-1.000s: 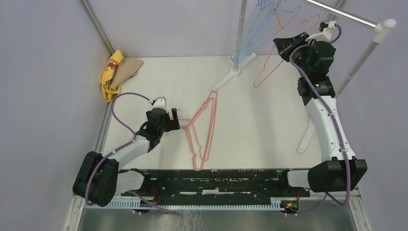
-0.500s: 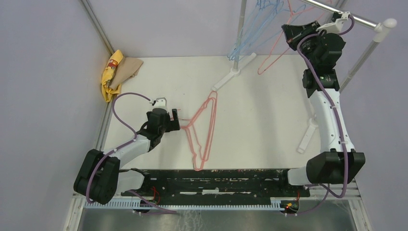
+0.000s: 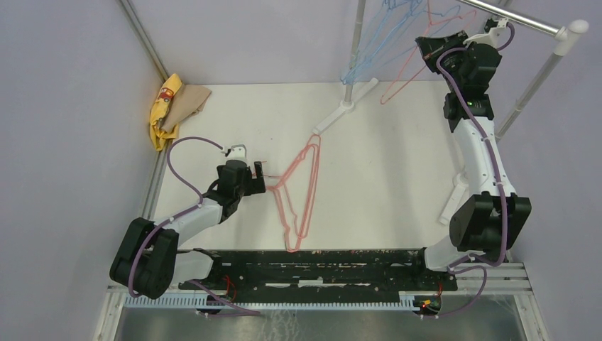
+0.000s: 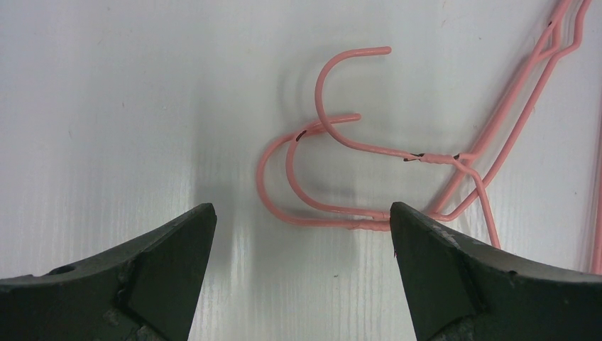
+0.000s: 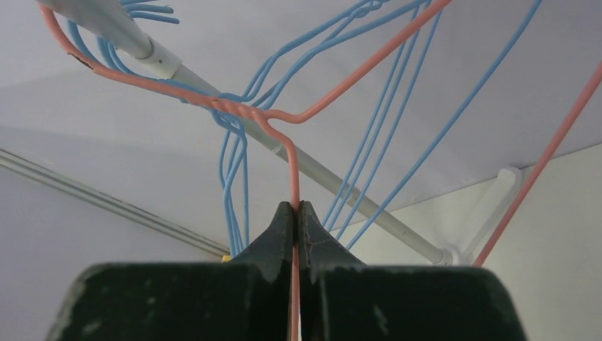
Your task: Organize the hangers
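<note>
Two or three pink hangers [image 3: 298,192] lie overlapped on the white table, and their hooks [image 4: 334,142] show in the left wrist view. My left gripper [image 3: 264,170] is open and empty, and its jaws [image 4: 302,213] stand just short of the hooks. My right gripper [image 3: 426,50] is raised at the back right. It is shut [image 5: 296,207] on the shoulder of another pink hanger [image 3: 405,78], whose hook [image 5: 85,64] is at the rack's top rail [image 5: 142,42]. Several light blue hangers [image 3: 376,42] hang from that rail [image 3: 518,21].
A yellow and tan cloth [image 3: 174,106] lies at the table's back left corner. The rack's white feet stand at the back middle [image 3: 344,106] and at the right [image 3: 454,202]. Its uprights [image 3: 353,50] rise beside the right arm.
My right arm has moved the pink hanger a little back and to the right, by the rack's rail. The left arm and the hangers on the table have not moved.
</note>
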Tool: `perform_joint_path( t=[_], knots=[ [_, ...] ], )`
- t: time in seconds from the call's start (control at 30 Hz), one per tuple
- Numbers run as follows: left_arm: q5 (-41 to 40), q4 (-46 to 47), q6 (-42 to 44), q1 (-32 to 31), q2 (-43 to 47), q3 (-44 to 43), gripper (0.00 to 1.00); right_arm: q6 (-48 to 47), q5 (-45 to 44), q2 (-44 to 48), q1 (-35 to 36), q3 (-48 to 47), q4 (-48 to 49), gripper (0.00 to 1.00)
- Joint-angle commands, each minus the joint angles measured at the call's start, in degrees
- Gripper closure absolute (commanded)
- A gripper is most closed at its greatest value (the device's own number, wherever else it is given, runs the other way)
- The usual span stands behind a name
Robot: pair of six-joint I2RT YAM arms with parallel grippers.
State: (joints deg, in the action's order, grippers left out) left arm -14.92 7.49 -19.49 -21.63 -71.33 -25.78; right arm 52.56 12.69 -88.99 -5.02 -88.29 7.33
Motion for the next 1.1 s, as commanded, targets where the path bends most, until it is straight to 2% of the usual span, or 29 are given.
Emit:
perform_joint_path(
  t=[0.0, 0.13, 0.33, 0.4, 0.57, 0.67, 0.87, 1.07],
  knots=[
    [-0.2, 2.8, -2.2, 0.0, -0.1, -1.3, 0.01, -0.1, 1.6, 0.4, -0.4, -0.9, 3.3, 0.99],
    [-0.1, 2.8, -2.3, -0.1, -0.1, -1.2, 0.01, -1.1, 1.8, 1.9, -0.4, 1.6, 1.5, 0.85],
    [-0.1, 2.9, -2.4, -0.1, -0.3, -1.1, 0.01, -3.5, -0.7, 7.0, -0.3, 5.9, -2.3, 0.48],
    [-0.1, 2.8, -2.4, 0.0, -0.1, -1.1, 0.01, -4.8, -1.5, 9.7, -0.3, 7.3, -3.4, 0.42],
    [-0.2, 3.0, -2.5, -0.1, -0.4, -1.1, 0.01, -8.9, -2.5, 17.9, 0.3, 11.2, -6.1, 0.39],
    [-0.4, 3.0, -2.6, -0.1, -0.6, -1.1, 0.01, -14.1, -3.8, 22.6, 3.0, 12.3, -10.5, 0.36],
    [-0.4, 3.1, -2.7, 0.0, -1.2, -1.3, 0.01, -27.1, -10.2, 27.3, 20.5, 13.7, -20.8, 0.36],
    [-0.8, 3.1, -2.9, -0.1, -1.5, -1.1, 0.01, -34.6, -17.8, 21.0, 40.4, 17.4, -25.0, 0.37]
  ],
)
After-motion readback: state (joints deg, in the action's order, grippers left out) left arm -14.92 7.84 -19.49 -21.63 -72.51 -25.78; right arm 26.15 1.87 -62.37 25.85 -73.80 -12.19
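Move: My right hand still pinches one arm of the pink hanger just below its neck, with the hook already over the rail; that spot of the rail is about 12 cm above me and 5 cm ahead. The blue hangers hang some 12 cm to my left and 6 cm farther out, about level with me. The pink hangers left on the table are roughly 42 cm left, 27 cm back and 44 cm below. From my left hand the rail spot is about 25 cm ahead, 62 cm right and 50 cm up. I open my right fingers to let go of the pink hanger's arm and sink about 4 cm as I start to ease back. I then draw straight back from the rail, rising again, and swing left and back towards the pink hangers on the table, ending some 18 cm back and 16 cm left. Meanwhile the wrist rolls its left side down some 25 degrees and turns counter-clockwise, fingers staying open. ##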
